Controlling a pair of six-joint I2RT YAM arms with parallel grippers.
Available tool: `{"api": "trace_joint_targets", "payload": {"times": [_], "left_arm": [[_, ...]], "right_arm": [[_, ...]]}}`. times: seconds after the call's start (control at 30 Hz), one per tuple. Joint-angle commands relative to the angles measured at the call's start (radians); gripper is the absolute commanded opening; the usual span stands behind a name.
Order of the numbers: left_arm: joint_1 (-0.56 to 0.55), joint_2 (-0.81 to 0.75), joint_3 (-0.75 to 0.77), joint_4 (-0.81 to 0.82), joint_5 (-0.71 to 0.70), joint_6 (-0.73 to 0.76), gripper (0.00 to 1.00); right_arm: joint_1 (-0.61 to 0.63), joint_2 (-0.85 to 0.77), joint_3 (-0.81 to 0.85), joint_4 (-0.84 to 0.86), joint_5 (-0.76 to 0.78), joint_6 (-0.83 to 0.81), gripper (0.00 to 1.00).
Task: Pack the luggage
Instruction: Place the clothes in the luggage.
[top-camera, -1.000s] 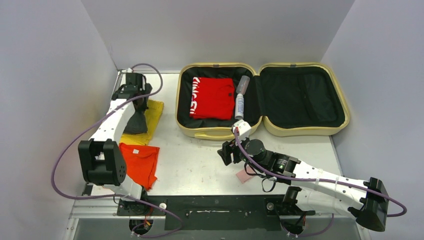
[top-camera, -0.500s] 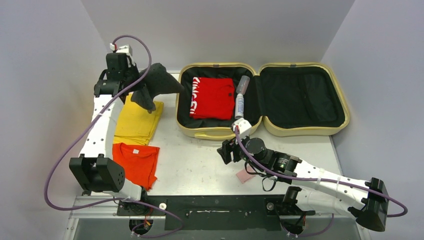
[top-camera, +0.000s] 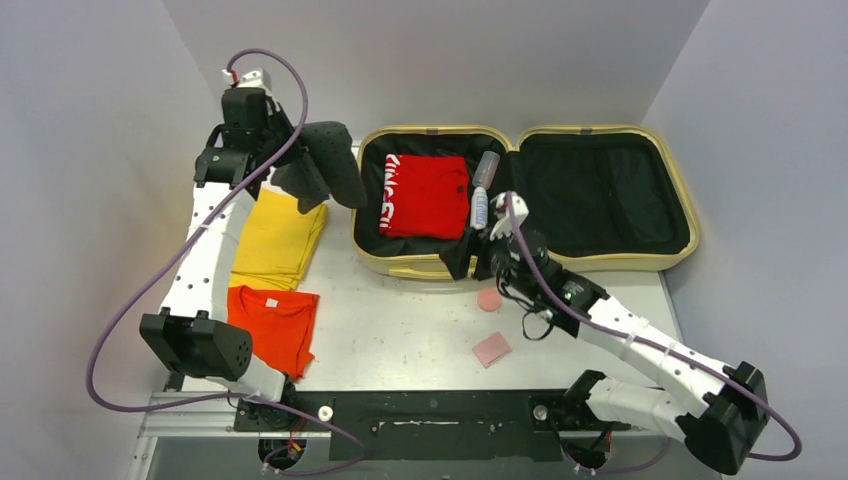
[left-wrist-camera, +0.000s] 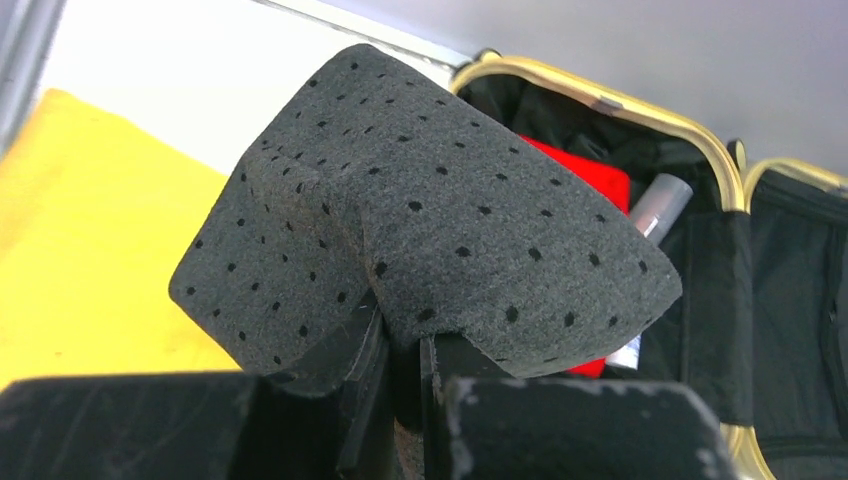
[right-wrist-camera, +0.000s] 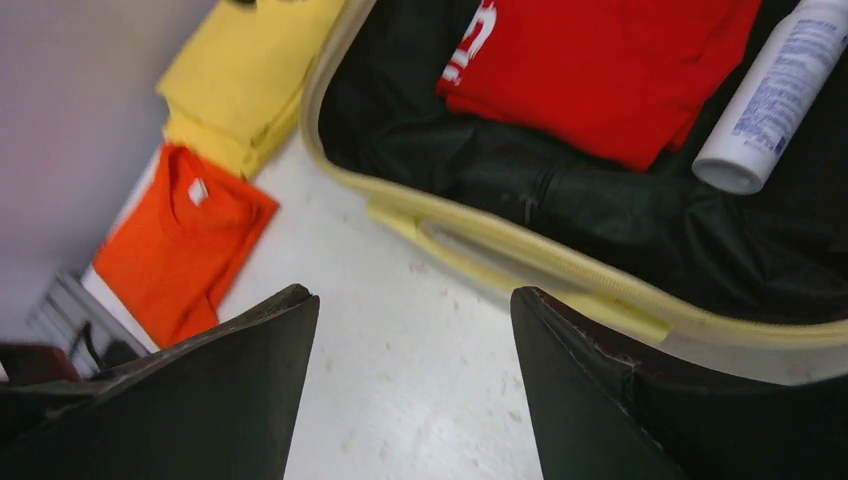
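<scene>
The luggage (top-camera: 600, 262) lies open at the back of the table, pale yellow with black lining. Its left half holds a folded red shirt (top-camera: 425, 195) and a white bottle (top-camera: 480, 208) below a grey one (top-camera: 487, 167). My left gripper (top-camera: 285, 175) hangs in the air just left of the luggage, shut on a dark grey dotted felt piece (top-camera: 325, 165). In the left wrist view the felt (left-wrist-camera: 430, 210) fills the middle, pinched between the jaws (left-wrist-camera: 405, 370). My right gripper (top-camera: 478, 255) stands open and empty at the front rim (right-wrist-camera: 500, 250) of the left half.
A folded yellow shirt (top-camera: 275, 235) and an orange shirt (top-camera: 270, 325) lie on the table's left side under the left arm. A pink round piece (top-camera: 489, 299) and a pink square (top-camera: 491, 349) lie near the right arm. Grey walls close in on both sides.
The left arm lifted the grey felt piece off the yellow shirt and swung it toward the luggage. The right arm reached forward to the luggage's front rim, uncovering the pink round piece.
</scene>
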Motion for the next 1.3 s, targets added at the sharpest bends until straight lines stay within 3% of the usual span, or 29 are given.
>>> {"api": "trace_joint_targets", "payload": {"times": [0.0, 0.33, 0.77, 1.27], "left_arm": [[-0.063, 0.022, 0.057, 0.034, -0.005, -0.046, 0.0], [-0.085, -0.093, -0.088, 0.009, 0.083, -0.032, 0.0], [-0.149, -0.218, -0.258, 0.05, 0.167, -0.036, 0.0], [-0.203, -0.299, -0.404, 0.177, 0.329, -0.024, 0.0]], "right_arm": [[-0.125, 0.114, 0.15, 0.107, -0.205, 0.234, 0.73], [-0.124, 0.372, 0.382, 0.294, -0.301, 0.507, 0.94], [0.001, 0.677, 0.631, 0.349, -0.268, 0.768, 0.93], [-0.005, 0.864, 0.896, 0.194, -0.184, 0.765, 0.9]]}}
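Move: The left hand already holds the gray cloth; the open luggage half's middle lies about 27 cm to its right, 4 cm ahead and 25 cm below, the yellow cloth 7 cm back, 6 cm left, 27 cm below. From the open right hand the gray cloth hangs roughly 28 cm left, 18 cm ahead and 8 cm above; the red shirt lies 22 cm ahead, 7 cm left, 12 cm below. Right hand, opening wider, sweeps about 20 cm left, forward and up to the cloth the left draws back-right. ##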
